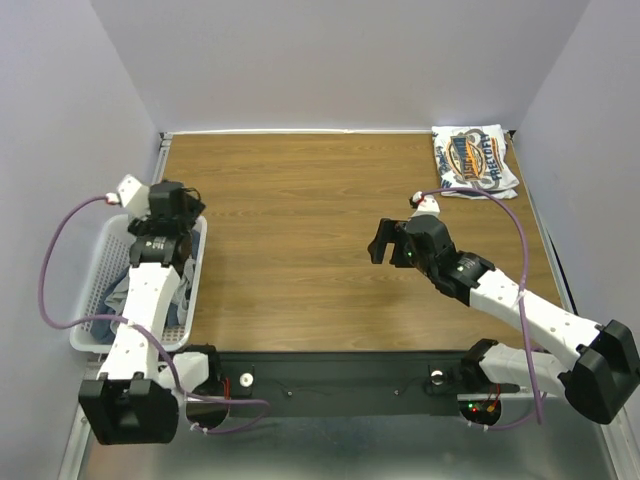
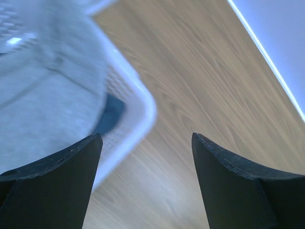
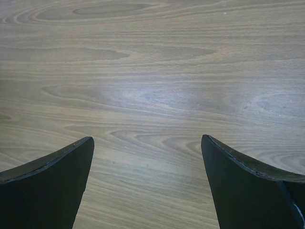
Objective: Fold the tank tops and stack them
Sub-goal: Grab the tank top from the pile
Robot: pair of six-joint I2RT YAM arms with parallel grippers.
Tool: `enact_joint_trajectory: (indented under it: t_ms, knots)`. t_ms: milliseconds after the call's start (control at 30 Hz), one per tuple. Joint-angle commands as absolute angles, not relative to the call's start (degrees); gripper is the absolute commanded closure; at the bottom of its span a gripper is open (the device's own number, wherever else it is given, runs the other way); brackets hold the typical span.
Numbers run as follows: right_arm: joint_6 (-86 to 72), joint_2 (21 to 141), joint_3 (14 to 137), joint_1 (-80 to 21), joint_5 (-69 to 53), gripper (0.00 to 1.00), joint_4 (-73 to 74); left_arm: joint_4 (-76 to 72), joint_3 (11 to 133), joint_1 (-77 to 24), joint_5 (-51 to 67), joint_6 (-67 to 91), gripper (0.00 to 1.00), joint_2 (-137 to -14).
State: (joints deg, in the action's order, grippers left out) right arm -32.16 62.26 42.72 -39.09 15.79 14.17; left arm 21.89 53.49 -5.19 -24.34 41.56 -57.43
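Note:
A white tank top point(image 1: 474, 160) with a blue-and-orange logo lies folded at the table's back right corner. In the white lattice basket point(image 1: 95, 280) at the left edge lies a light grey tank top point(image 2: 43, 95), and a patch of a dark blue one point(image 2: 110, 113) shows beside it against the basket wall. My left gripper point(image 1: 188, 205) hangs open over the basket's far right corner, with the rim point(image 2: 138, 114) below its fingers and nothing held point(image 2: 147, 138). My right gripper point(image 1: 385, 243) is open over bare wood right of centre, empty point(image 3: 147, 140).
The wooden table point(image 1: 300, 220) is bounded by grey walls at the back and on both sides. A purple cable point(image 1: 520, 230) runs from the right wrist past the folded white top. The arm bases and a black rail point(image 1: 340, 380) line the near edge.

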Motion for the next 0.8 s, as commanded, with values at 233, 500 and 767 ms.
enact_joint_trajectory:
  t_ms: [233, 500, 767]
  knots:
    - [-31.5, 63.0, 46.7, -39.0, 13.6, 0.0, 13.0, 26.0, 51.5, 13.4, -26.2, 55.7, 0.15, -67.5]
    - [-31.3, 62.8, 46.5, -39.1, 13.6, 0.0, 13.6, 24.9, 49.8, 15.3, -28.7, 57.7, 0.24, -75.1]
    - [-31.4, 63.5, 47.2, -39.0, 12.9, 0.0, 14.2, 20.8, 46.6, 15.4, -27.4, 57.4, 0.42, -81.1]
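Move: The grey tank top I am after lies in the white basket, about 11 cm to the left of my left hand, some 6 cm back and roughly 20 cm below. The basket's middle is about 12 cm left and 11 cm back. A navy garment shows at its near left part, some 17 cm left and 17 cm back of the hand. From my right hand the grey tank top is roughly 48 cm left, 3 cm back and 11 cm lower. I swing my left hand left over the basket, about 12 cm, then sink some 16 cm towards the grey tank top, mostly straight down. On the way the hand turns about 30 degrees counter-clockwise and tips its fingers further down. The fingers draw in by about a quarter but stay well open; whether they touch the cloth yet can't be seen. ##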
